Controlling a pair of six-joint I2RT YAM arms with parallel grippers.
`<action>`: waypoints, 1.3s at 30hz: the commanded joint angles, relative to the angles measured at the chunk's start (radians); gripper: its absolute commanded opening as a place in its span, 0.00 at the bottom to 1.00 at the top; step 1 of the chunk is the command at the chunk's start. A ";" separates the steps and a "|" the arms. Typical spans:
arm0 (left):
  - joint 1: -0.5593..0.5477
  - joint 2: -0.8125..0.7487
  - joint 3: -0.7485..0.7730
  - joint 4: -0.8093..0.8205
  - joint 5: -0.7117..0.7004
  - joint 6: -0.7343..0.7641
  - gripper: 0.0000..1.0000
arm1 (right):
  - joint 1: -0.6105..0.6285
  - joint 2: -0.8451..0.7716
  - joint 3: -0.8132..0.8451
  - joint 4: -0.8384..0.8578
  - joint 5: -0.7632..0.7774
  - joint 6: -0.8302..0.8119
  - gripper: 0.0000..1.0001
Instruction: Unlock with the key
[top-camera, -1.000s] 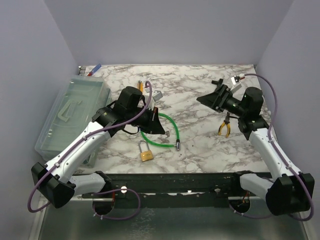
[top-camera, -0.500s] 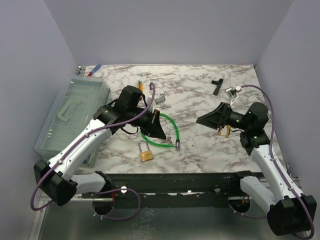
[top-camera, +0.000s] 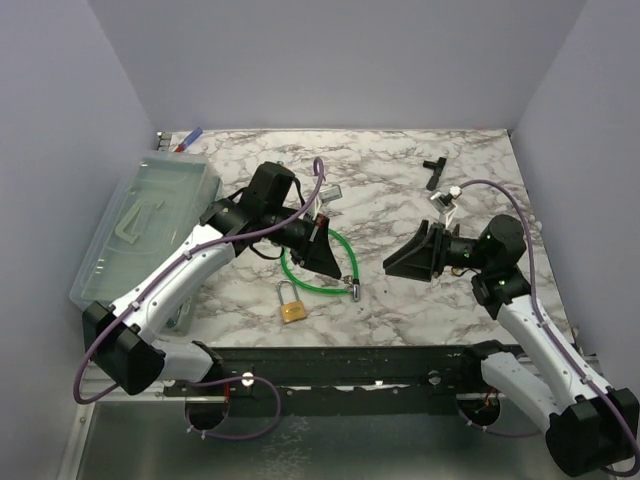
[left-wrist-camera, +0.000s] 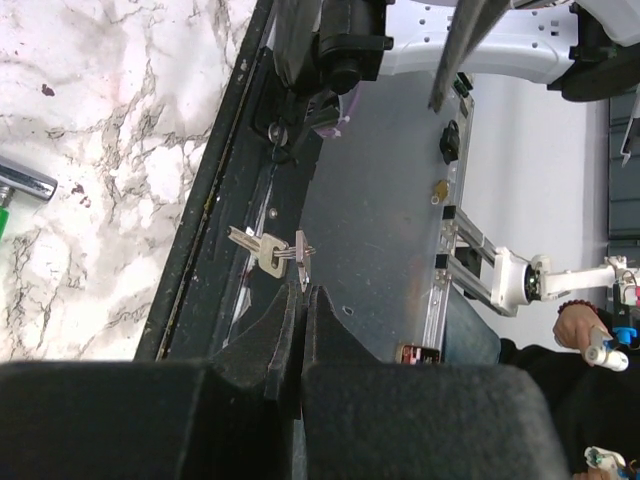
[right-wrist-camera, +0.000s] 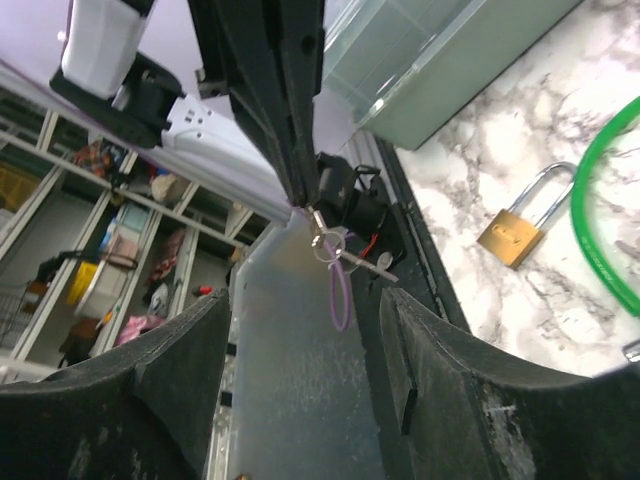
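Observation:
The key (left-wrist-camera: 262, 256) is small and silvery and hangs on a ring with another thin metal piece. My left gripper (left-wrist-camera: 302, 295) is shut on that bunch at its fingertips. In the right wrist view the same key (right-wrist-camera: 352, 258) dangles below the left gripper's fingers (right-wrist-camera: 285, 120), held in the air. The small brass padlock (top-camera: 292, 305) lies on the marble, near the front edge, shackle closed. My left gripper (top-camera: 333, 266) hovers over the green cable loop (top-camera: 300, 275). My right gripper (top-camera: 398, 262) stands open, pointing left at the key, with nothing between its fingers (right-wrist-camera: 200, 350).
A clear plastic bin (top-camera: 150, 225) stands at the left. A black T-shaped tool (top-camera: 433, 170) lies at the back right, with a small white part (top-camera: 443, 200) near the right arm. The padlock (right-wrist-camera: 513, 234) and cable (right-wrist-camera: 600, 225) lie left of the right jaws.
The right arm has swung from the back right toward the centre and now faces the left gripper. The left gripper has shifted slightly right with the key still pinched.

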 joint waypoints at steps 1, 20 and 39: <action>0.002 0.021 0.026 0.004 0.054 0.034 0.00 | 0.057 0.007 -0.009 -0.018 0.011 -0.047 0.65; 0.001 0.068 0.066 0.003 0.081 0.040 0.00 | 0.208 0.065 -0.035 0.069 0.081 -0.050 0.50; 0.000 0.060 0.050 0.004 0.094 0.044 0.00 | 0.252 0.208 0.038 0.157 0.159 -0.025 0.42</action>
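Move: The key hangs from my closed left fingers, about 2 cm to the right of that hand's point and 2 cm below. From my open right hand it lies some 7 cm to the left, 2 cm back and 3 cm lower. Also from my right hand, the padlock is about 20 cm left and 3 cm ahead, and the green hose's metal end about 4 cm left and 6 cm ahead, both some 22 cm below. I bring my right hand some 5 cm left and 3 to 4 cm down towards the key, first swinging about 3 cm back, then coming forward again to line up, while its fingers narrow from about two-thirds to under half open. My left hand keeps its pinch on the key ring and holds it out, easing barely 1 cm right. ##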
